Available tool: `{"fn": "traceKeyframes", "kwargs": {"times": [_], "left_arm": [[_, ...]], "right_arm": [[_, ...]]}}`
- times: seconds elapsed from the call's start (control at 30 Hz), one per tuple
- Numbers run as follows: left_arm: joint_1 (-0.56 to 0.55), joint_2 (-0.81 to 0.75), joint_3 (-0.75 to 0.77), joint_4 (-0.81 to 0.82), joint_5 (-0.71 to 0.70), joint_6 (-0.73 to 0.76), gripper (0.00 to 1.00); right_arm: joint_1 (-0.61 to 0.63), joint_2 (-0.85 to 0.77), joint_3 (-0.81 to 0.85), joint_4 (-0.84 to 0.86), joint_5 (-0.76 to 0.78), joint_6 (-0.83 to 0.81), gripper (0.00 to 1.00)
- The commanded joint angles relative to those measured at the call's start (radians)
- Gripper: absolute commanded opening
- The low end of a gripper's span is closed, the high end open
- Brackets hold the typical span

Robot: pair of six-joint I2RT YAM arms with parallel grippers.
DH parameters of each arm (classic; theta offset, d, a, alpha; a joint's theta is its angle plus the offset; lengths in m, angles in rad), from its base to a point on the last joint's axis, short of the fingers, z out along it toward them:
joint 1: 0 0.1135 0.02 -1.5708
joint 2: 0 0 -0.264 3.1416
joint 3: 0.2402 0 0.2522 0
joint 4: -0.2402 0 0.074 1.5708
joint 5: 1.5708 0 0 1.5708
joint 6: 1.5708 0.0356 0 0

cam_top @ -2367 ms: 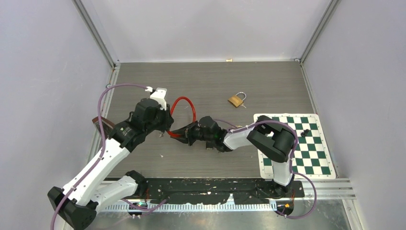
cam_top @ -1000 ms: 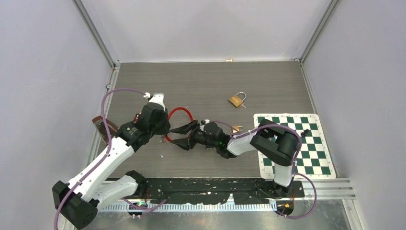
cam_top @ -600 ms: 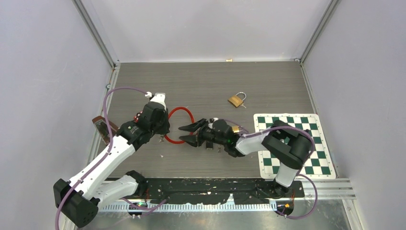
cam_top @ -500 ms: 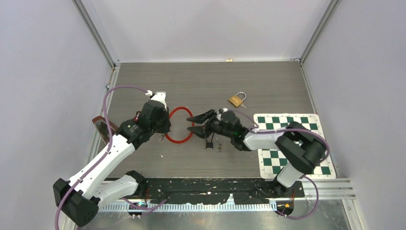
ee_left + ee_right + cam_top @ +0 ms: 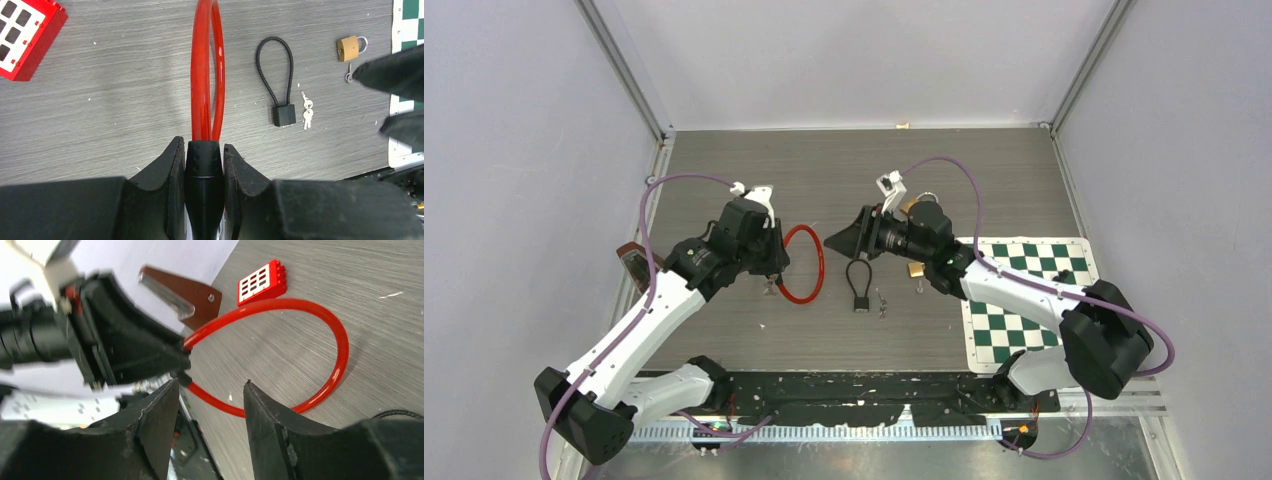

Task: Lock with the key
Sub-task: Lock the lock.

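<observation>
My left gripper [image 5: 202,145] is shut on the black body [image 5: 202,172] of a red cable lock, whose red loop [image 5: 202,75] sticks out ahead over the table. From above, the left gripper [image 5: 769,255] holds the loop [image 5: 805,263] on edge. My right gripper [image 5: 839,242] hovers just right of the loop, jaws open and empty. In the right wrist view the right gripper [image 5: 212,382] faces the loop [image 5: 320,335] and the left gripper. A pair of small keys [image 5: 306,110] lies beside a black cable padlock [image 5: 283,114].
A brass padlock [image 5: 348,48] with a key [image 5: 349,76] lies near the chessboard mat [image 5: 1064,300]. A red brick [image 5: 27,37] and a brown metal-edged piece [image 5: 185,292] sit at the left. The black padlock [image 5: 859,288] and keys [image 5: 882,301] lie between the arms.
My right gripper has pulled back from the red lock and swung up toward the back right, its jaws now open. The black padlock and keys now show. The left gripper keeps its hold.
</observation>
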State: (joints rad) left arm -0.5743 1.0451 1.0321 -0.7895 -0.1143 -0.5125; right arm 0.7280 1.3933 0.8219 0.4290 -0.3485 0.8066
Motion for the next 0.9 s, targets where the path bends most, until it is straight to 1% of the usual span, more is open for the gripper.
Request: {"fn": "traceKeyframes", "kwargs": {"times": [0.0, 0.17, 0.3, 0.33, 0.4, 0.6, 0.67, 0.87], "left_arm": [[0.0, -0.001, 0.033, -0.007, 0.043, -0.02, 0.0], [-0.001, -0.015, -0.019, 0.02, 0.044, -0.036, 0.0], [0.0, -0.016, -0.037, 0.024, 0.03, -0.043, 0.0], [-0.001, -0.015, -0.039, 0.024, 0.031, -0.045, 0.0], [-0.001, -0.011, -0.037, 0.025, 0.036, -0.046, 0.0], [-0.001, -0.014, -0.035, 0.023, 0.033, -0.047, 0.0], [0.0, -0.015, -0.036, 0.025, 0.034, -0.051, 0.0], [-0.001, -0.014, -0.033, 0.032, 0.044, -0.06, 0.0]], "right_arm": [[0.052, -0.047, -0.082, 0.109, -0.089, -0.376, 0.57], [0.185, -0.022, -0.13, 0.149, 0.015, -0.494, 0.57], [0.272, 0.035, -0.169, 0.271, 0.1, -0.563, 0.58], [0.294, 0.064, -0.179, 0.331, 0.124, -0.584, 0.58], [0.32, 0.111, -0.186, 0.427, 0.149, -0.611, 0.59], [0.359, 0.246, -0.142, 0.603, 0.183, -0.669, 0.58], [0.369, 0.282, -0.118, 0.636, 0.181, -0.684, 0.57], [0.391, 0.364, -0.053, 0.661, 0.146, -0.7, 0.54]]}}
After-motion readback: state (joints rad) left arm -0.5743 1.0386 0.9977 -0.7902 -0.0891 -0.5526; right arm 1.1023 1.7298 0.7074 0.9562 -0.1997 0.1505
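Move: Back and to the left of the open right hand, about 8 cm back, 14 cm left and 8 cm lower, the key sits in the red cable lock that the left hand holds. From the left hand the key is some 4 cm back, 2 cm left and 5 cm below. The red loop's middle is about 8 cm left of the right hand, 3 cm back and 6 cm lower; the black cable lock lies on the table 21 cm below it, 2 cm back and 3 cm right. Swinging back in towards the key end of the lock, the right hand travels about 9 cm each back, left and down; most of the backward part comes first, then it slides on left and down. It rolls some 40 degrees counter-clockwise seen from behind the hand, ending with its half-open fingers pointing nearly straight left. The left hand keeps its grip on the lock, sinking about 1 cm. ##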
